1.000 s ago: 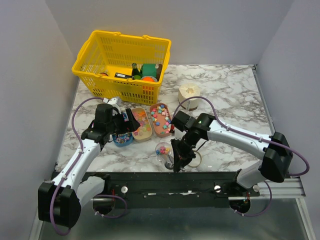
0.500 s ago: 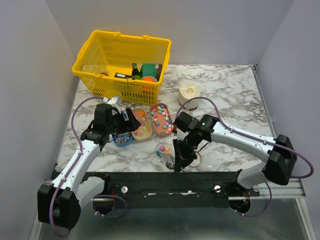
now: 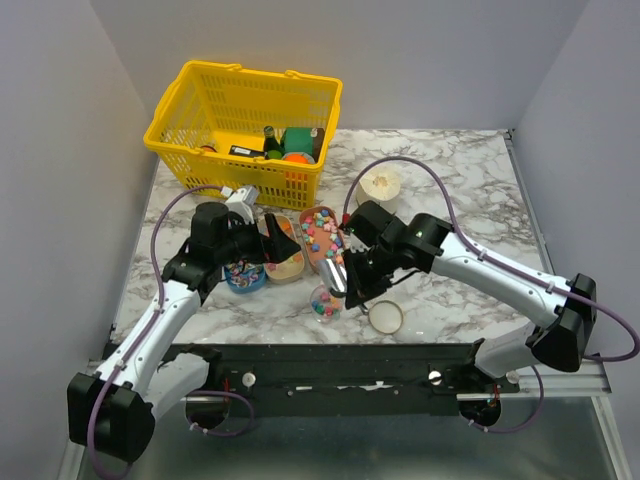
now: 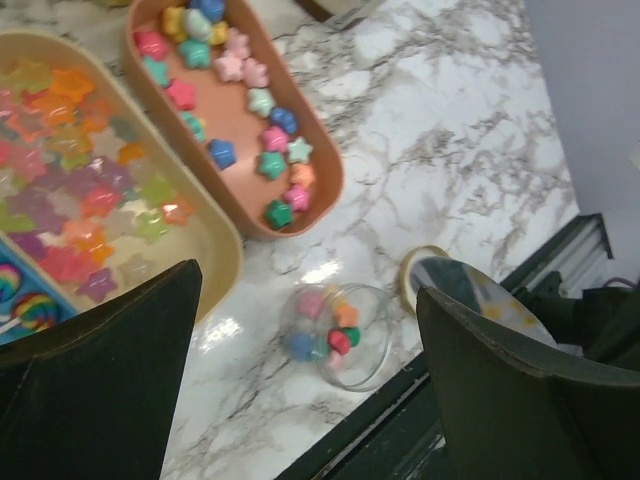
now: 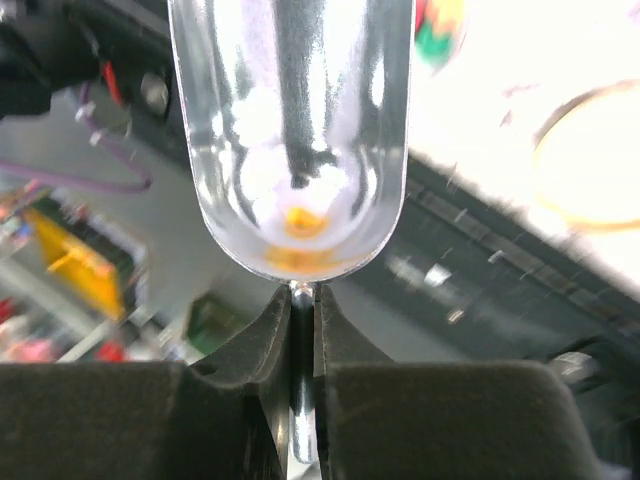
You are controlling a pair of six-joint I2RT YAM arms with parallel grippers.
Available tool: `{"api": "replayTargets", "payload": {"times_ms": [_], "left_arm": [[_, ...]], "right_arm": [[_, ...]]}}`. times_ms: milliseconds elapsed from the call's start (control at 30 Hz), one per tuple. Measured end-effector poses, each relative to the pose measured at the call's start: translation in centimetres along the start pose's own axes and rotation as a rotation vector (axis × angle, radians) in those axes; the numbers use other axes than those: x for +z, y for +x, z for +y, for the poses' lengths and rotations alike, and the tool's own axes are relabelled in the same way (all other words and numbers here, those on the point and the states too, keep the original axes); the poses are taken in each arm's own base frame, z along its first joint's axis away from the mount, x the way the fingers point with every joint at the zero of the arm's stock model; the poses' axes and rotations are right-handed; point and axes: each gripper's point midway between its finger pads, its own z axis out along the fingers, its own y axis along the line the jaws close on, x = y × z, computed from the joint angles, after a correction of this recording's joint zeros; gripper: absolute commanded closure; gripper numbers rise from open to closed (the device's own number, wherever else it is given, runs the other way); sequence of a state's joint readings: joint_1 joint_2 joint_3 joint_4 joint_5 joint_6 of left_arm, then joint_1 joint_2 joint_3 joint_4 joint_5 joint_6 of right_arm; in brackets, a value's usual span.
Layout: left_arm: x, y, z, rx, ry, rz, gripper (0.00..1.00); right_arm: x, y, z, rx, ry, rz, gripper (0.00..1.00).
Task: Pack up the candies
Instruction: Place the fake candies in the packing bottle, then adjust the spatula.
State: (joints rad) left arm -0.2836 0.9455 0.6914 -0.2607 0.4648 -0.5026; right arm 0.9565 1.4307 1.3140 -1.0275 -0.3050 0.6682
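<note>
Candies, small star-shaped sweets in many colours, lie in a pink oval tray (image 3: pixel 320 238) (image 4: pixel 235 110) and a cream oval tray (image 3: pixel 283 252) (image 4: pixel 100 190). A few more candies sit in a small clear jar (image 3: pixel 323 301) (image 4: pixel 338 335) near the table's front edge. My right gripper (image 3: pixel 352 285) (image 5: pixel 302 300) is shut on the thin handle of a metal scoop (image 3: pixel 335 276) (image 5: pixel 290 130), which hangs between the pink tray and the jar. My left gripper (image 3: pixel 268 243) (image 4: pixel 308 280) is open over the cream tray and holds nothing.
A round lid (image 3: pixel 385 317) (image 4: pixel 460 290) lies right of the jar. A blue tray (image 3: pixel 243 273) with sweets sits left of the cream one. At the back left stands a yellow basket (image 3: pixel 245 130) of goods, and a white round tub (image 3: pixel 380 185) behind the right arm.
My right gripper has carried the scoop from the front edge beside the jar up and back toward the pink tray. The left gripper has shifted right over the cream tray.
</note>
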Motion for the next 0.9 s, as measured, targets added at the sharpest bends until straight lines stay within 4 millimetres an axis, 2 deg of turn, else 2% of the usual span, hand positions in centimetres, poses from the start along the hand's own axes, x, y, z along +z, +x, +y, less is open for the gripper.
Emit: {"api": "replayTargets", "payload": {"times_ms": [167,267,367,533,700,900], "left_arm": [[0.1,-2.1,-4.1,0.034,0.118,-0.016,0.01],[0.7,-2.5,-5.2,0.042,0.146,-0.009,0.01],[1.5,-2.0,-5.2,0.03,0.146,0.017,0.01],[2.1,-1.6,-5.1,0.028,0.15,0.033,0.02],[2.6,-0.6,-4.7,0.022,0.144,0.057,0.04],[3.6,0.5,-3.5,0.006,0.11,0.094,0.06]], "right_arm": [[-1.1,-2.8,0.7,-0.139,0.052,-0.127,0.99],[-1.2,-3.9,1.0,-0.201,0.084,-0.16,0.99],[-0.6,-5.0,0.8,-0.248,0.135,-0.18,0.99],[-0.3,-5.7,-0.3,-0.283,0.218,-0.2,0.99],[-1.0,-6.4,-0.2,-0.296,0.238,-0.24,0.99],[-2.5,-6.4,0.2,-0.329,0.215,-0.277,0.99]]}}
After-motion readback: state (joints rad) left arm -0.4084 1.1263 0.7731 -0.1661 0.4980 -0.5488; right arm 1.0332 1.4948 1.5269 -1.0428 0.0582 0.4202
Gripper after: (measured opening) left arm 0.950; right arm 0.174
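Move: The left gripper is empty and open. The bowl of the metal scoop lies about 10 cm to its right, 8 cm back and slightly lower. The packing bottle is some 8 cm right, 11 cm back and 13 cm below it; the pink candy box is about 7 cm right, 5 cm ahead and 16 cm below. The right gripper holds the scoop's handle; from it the left gripper is about 10 cm ahead, 14 cm left and level. Carry the scoop away from above the bottle with the right gripper, about 6 cm forward and some 3 cm up, swinging its fingers forward some 25 degrees and keeping the grip on the handle. Meanwhile bring the wide-open left gripper about 5 cm right to meet the scoop's bowl, rising some 4 cm and sinking back, until a finger reaches over the bowl's far end. ##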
